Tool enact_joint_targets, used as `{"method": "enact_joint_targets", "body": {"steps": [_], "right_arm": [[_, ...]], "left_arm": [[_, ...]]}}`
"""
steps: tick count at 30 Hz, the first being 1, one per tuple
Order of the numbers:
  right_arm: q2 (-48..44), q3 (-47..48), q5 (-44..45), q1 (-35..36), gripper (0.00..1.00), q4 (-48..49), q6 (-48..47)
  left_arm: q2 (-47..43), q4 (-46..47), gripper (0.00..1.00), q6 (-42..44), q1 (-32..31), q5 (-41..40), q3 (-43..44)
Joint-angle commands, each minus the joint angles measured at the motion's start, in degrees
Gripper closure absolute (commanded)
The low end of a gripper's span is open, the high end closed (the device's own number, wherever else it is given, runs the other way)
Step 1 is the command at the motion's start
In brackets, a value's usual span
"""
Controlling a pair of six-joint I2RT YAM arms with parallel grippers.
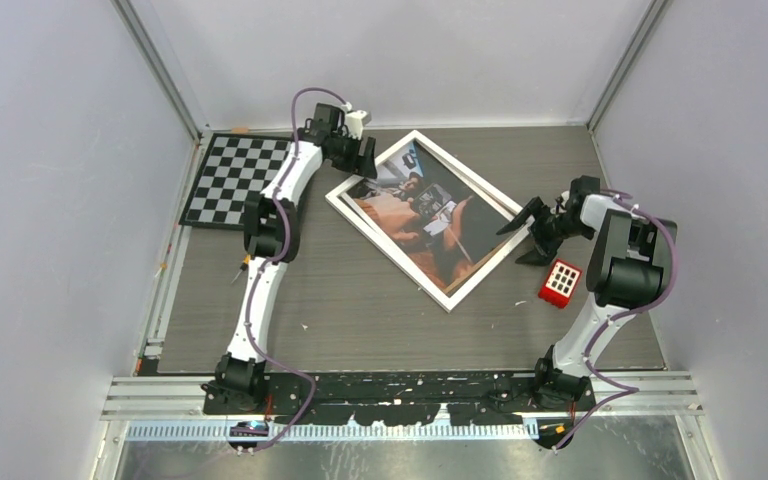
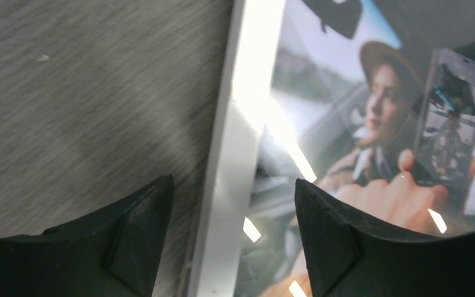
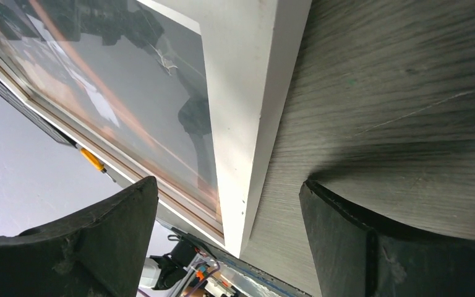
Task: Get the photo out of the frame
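The frame (image 1: 390,255) lies flat on the table, white border up, with the photo (image 1: 425,215) showing inside it. A second white edge shows offset along its far right side. My left gripper (image 1: 360,158) is open at the frame's far left corner. In the left wrist view its fingers (image 2: 136,235) straddle the white border (image 2: 235,154), and the photo (image 2: 371,124) lies to the right. My right gripper (image 1: 522,228) is open at the frame's right edge. In the right wrist view it (image 3: 229,204) straddles the white border (image 3: 247,93), beside the reflective front (image 3: 117,80).
A black-and-white checkerboard (image 1: 235,180) lies at the table's far left, beside the left arm. A red block with white squares (image 1: 560,282) sits just in front of the right gripper. Grey walls enclose the table on three sides.
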Motion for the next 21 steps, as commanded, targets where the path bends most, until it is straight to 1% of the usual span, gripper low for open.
{"method": "enact_joint_targets", "body": {"steps": [1, 3, 7, 12, 16, 18, 21], "right_arm": [[4.5, 0.93, 8.01, 0.62, 0.11, 0.37, -2.37], [6.54, 2.33, 7.91, 0.61, 0.11, 0.35, -3.06], [8.98, 5.32, 7.77, 0.85, 0.11, 0.37, -4.82], [12.2, 9.76, 7.38, 1.99, 0.12, -0.35, -6.79], [14.15, 12.04, 6.38, 4.46, 0.12, -0.7, -7.65], [14.68, 12.51, 6.3, 6.21, 0.12, -0.55, -7.93], [14.49, 13.7, 7.08, 8.15, 0.12, 0.25, -9.08]], "left_arm": [[-4.8, -9.19, 0.3, 1.22, -0.57, 5.59, -5.69], [-7.17, -12.51, 0.36, 3.72, -0.72, 7.86, -9.11], [-12.36, -18.67, 0.49, 9.32, -1.81, 9.85, -16.47], [-21.68, -19.22, 0.64, 13.0, -3.24, 11.78, -30.84], [-29.2, -20.29, 0.67, 16.69, -4.91, 11.75, -41.28], [-32.15, -19.68, 0.69, 16.83, -5.35, 11.34, -46.93], [-35.26, -20.0, 0.71, 16.73, -5.54, 11.78, -52.3]]}}
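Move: The frame's left short rim already lies between my left fingers, some 2 cm below their closing point; the photo's middle is about 13 cm back and 18 cm right of that hand, the chessboard's about 2 cm back and 34 cm left. My right hand has the frame's right rim between its fingers, about 1 cm down. From there the photo is some 9 cm ahead and 22 cm left, the red block 12 cm back and 12 cm right. I close my left fingers from wide open onto the frame's left rim, pinching it while I already pull it back towards my base, about 21 cm with a drift of 5 cm or so left, the wrist tipping down about 25 degrees and turning slightly clockwise. My right hand practically stays put, open astride the right rim, tilting a little, its outer finger coming up against the rim's outer side. ##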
